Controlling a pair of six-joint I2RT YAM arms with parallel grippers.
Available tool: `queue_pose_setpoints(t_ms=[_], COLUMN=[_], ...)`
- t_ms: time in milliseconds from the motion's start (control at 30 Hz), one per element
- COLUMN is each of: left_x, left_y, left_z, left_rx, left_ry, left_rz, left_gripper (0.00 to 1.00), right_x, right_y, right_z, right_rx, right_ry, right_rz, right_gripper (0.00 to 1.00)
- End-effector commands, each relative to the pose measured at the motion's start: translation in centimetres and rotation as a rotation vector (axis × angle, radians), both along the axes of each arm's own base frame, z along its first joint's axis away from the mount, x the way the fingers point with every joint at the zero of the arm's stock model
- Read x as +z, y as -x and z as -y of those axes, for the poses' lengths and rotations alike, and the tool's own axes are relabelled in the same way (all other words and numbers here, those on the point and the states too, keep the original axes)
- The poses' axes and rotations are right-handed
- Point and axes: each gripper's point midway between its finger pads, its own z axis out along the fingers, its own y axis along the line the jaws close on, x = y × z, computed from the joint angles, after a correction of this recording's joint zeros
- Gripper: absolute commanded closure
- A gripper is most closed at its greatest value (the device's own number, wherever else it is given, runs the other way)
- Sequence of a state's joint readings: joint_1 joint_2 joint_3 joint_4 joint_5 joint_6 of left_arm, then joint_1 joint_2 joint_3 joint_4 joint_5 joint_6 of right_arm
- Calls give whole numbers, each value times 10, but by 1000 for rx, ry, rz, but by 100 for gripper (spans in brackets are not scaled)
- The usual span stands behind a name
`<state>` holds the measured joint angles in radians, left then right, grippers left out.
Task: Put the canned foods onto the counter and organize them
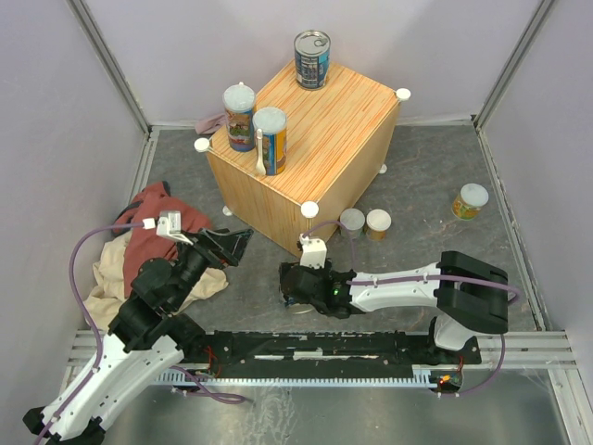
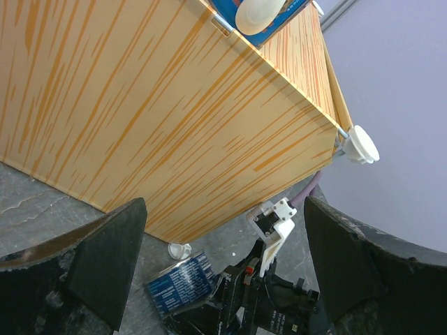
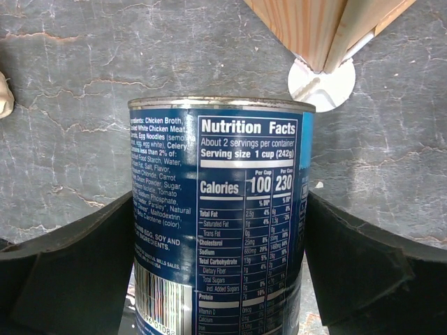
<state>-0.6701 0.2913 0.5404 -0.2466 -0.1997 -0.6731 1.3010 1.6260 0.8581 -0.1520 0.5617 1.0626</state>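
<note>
The counter carries a blue ring-pull can at its far corner and two taller orange/blue cans at its left edge. My right gripper is low by the counter's near corner. It is shut on the second blue-labelled can, which lies on its side and also shows in the left wrist view. My left gripper is open and empty, facing the counter's side. Three short pale-lidded cans stand on the floor: two together and one far right.
A red cloth over a beige cloth lies on the floor at the left, beside my left arm. The counter's white foot cap is just beyond the held can. Grey walls close in the floor on three sides.
</note>
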Motion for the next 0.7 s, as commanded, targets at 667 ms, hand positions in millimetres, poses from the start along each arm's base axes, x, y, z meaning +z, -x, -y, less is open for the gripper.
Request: queue_pose_setpoints(t_ms=[667], left_x=[18], left_y=[6], left_z=[-4], left_rx=[4], left_ry=[56], left_rz=[28], left_gripper=[1], right_x=[74], right_y=[38], right_z=[-40], right_rx=[433], right_ry=[35], right_rz=[371], right_gripper=[33])
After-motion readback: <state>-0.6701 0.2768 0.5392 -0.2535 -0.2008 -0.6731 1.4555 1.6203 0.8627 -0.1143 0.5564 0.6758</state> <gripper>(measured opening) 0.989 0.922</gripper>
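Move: The right hand already has the soup can between its pads, its middle practically at the hand point. The counter top it belongs on is centred some 26 cm ahead and 20 cm up; the counter's near foot is about 7 cm ahead, 2 cm right, on the floor. Floor neighbours: a clear jar 14 cm ahead and 12 cm right, a tan jar 13 cm ahead and 18 cm right. From the left hand the can lies roughly 14 cm right, 2 cm back, 23 cm below. Back from the counter's near foot, the right hand draws the held soup can about 5 cm, drifting a little left and staying almost level. On the way it swings counter-clockwise about 25 degrees, its fingers tipping up some 10 degrees and its left side dipping. Both pads keep pinching the can, with rising grip effort. ##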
